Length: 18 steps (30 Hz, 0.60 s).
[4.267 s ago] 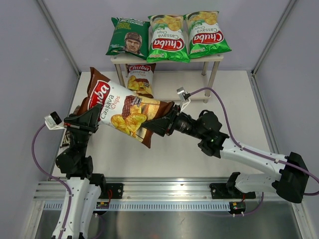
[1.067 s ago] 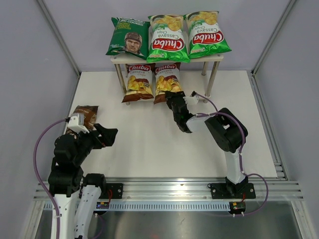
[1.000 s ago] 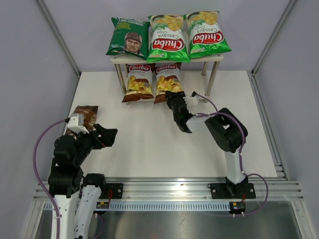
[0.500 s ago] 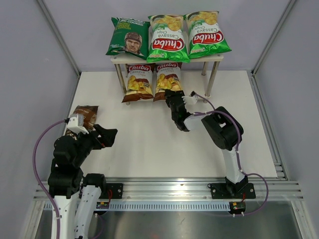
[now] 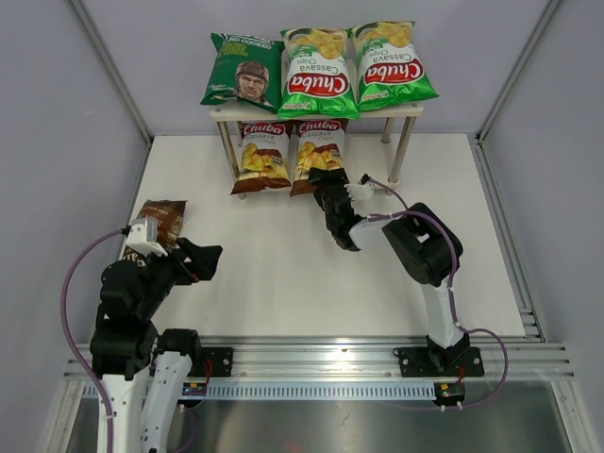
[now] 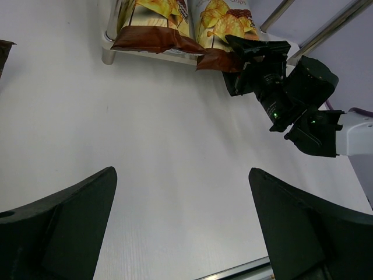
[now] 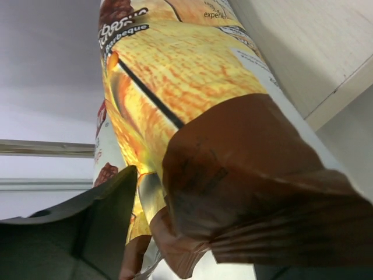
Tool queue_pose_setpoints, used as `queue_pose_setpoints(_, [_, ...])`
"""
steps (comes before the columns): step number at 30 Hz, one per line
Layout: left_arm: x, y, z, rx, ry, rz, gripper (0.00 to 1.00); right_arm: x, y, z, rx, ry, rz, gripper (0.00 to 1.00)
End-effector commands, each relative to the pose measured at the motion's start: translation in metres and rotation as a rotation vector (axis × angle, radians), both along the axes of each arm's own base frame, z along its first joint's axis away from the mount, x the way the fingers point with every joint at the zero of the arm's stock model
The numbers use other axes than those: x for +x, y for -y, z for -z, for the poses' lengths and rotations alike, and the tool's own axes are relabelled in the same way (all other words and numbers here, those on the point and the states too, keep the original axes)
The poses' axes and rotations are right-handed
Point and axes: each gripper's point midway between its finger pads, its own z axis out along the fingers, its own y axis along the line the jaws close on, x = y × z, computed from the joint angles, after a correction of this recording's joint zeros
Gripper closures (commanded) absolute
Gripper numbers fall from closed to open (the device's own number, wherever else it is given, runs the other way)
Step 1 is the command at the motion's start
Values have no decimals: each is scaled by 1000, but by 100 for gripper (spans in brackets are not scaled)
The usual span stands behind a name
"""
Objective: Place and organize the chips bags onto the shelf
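The shelf [image 5: 223, 110] carries three chips bags on its top board: a dark green one with a man's face [image 5: 242, 71] and two bright green Chuba bags [image 5: 319, 71] [image 5: 390, 64]. On the lower board lie two brown-and-white Chuba bags [image 5: 264, 156] [image 5: 319, 156]. My right gripper [image 5: 330, 195] is at the near end of the right one [image 7: 192, 76], jaws apart around its crimped brown edge, the left finger [image 7: 111, 216] clear of the foil. A dark brown bag [image 5: 160, 220] lies flat on the table at the left. My left gripper [image 5: 203, 257] hovers open and empty beside it.
Grey enclosure walls stand close on the left, right and behind the shelf. The shelf's thin metal legs [image 5: 403, 151] rise by my right arm's wrist. A purple cable [image 5: 415, 217] loops over the right arm. The aluminium base rail [image 5: 311, 359] runs along the near edge.
My right gripper's jaws have spread apart at the bag's near end, and that bag sits slightly further in under the top board. The left arm has moved down.
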Motion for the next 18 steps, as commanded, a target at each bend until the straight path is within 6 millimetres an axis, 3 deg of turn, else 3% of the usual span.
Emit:
queue_pose_setpoints(1, [0,-1,-10,9,51,-1,1,-13,3,-4,-4,-11,3,21])
queue_pose_setpoints(6, [0,-1,-10,8,50,0,1,-22,4,-10,-7,-5,-31,14])
queue_pose_setpoints(9, [0,-1,-10,9,51,1,1,-27,-1,-18,-1,32,-84,1])
queue_pose_setpoints(13, [2,-1,-8,7,39,-2,1,-32,-6,-29,10,80,-154,0])
queue_pose_setpoints(18, [5,-2,-4,9,17,-11,1,-42,4,-42,19,129,-209,1])
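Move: My right hand is at the lower front end of the brown Chuba bag on the lower shelf; the bag's middle is roughly 7 cm ahead, 2 cm left and slightly above. The other Chuba bag stands about 16 cm to my left and 7 cm ahead, and the shelf's front right post some 18 cm to my right, level with me. From my left hand the nearer bag is roughly 39 cm ahead, 23 cm right and 14 cm lower. I finish opening my right fingers, already well parted, until they are fully wide, and draw straight back about 4 cm from the brown Chuba bag's lower end, coming clear of it. I dip some 2 cm on the way and recover a little, while my wrist swings about 10 degrees counter-clockwise. ##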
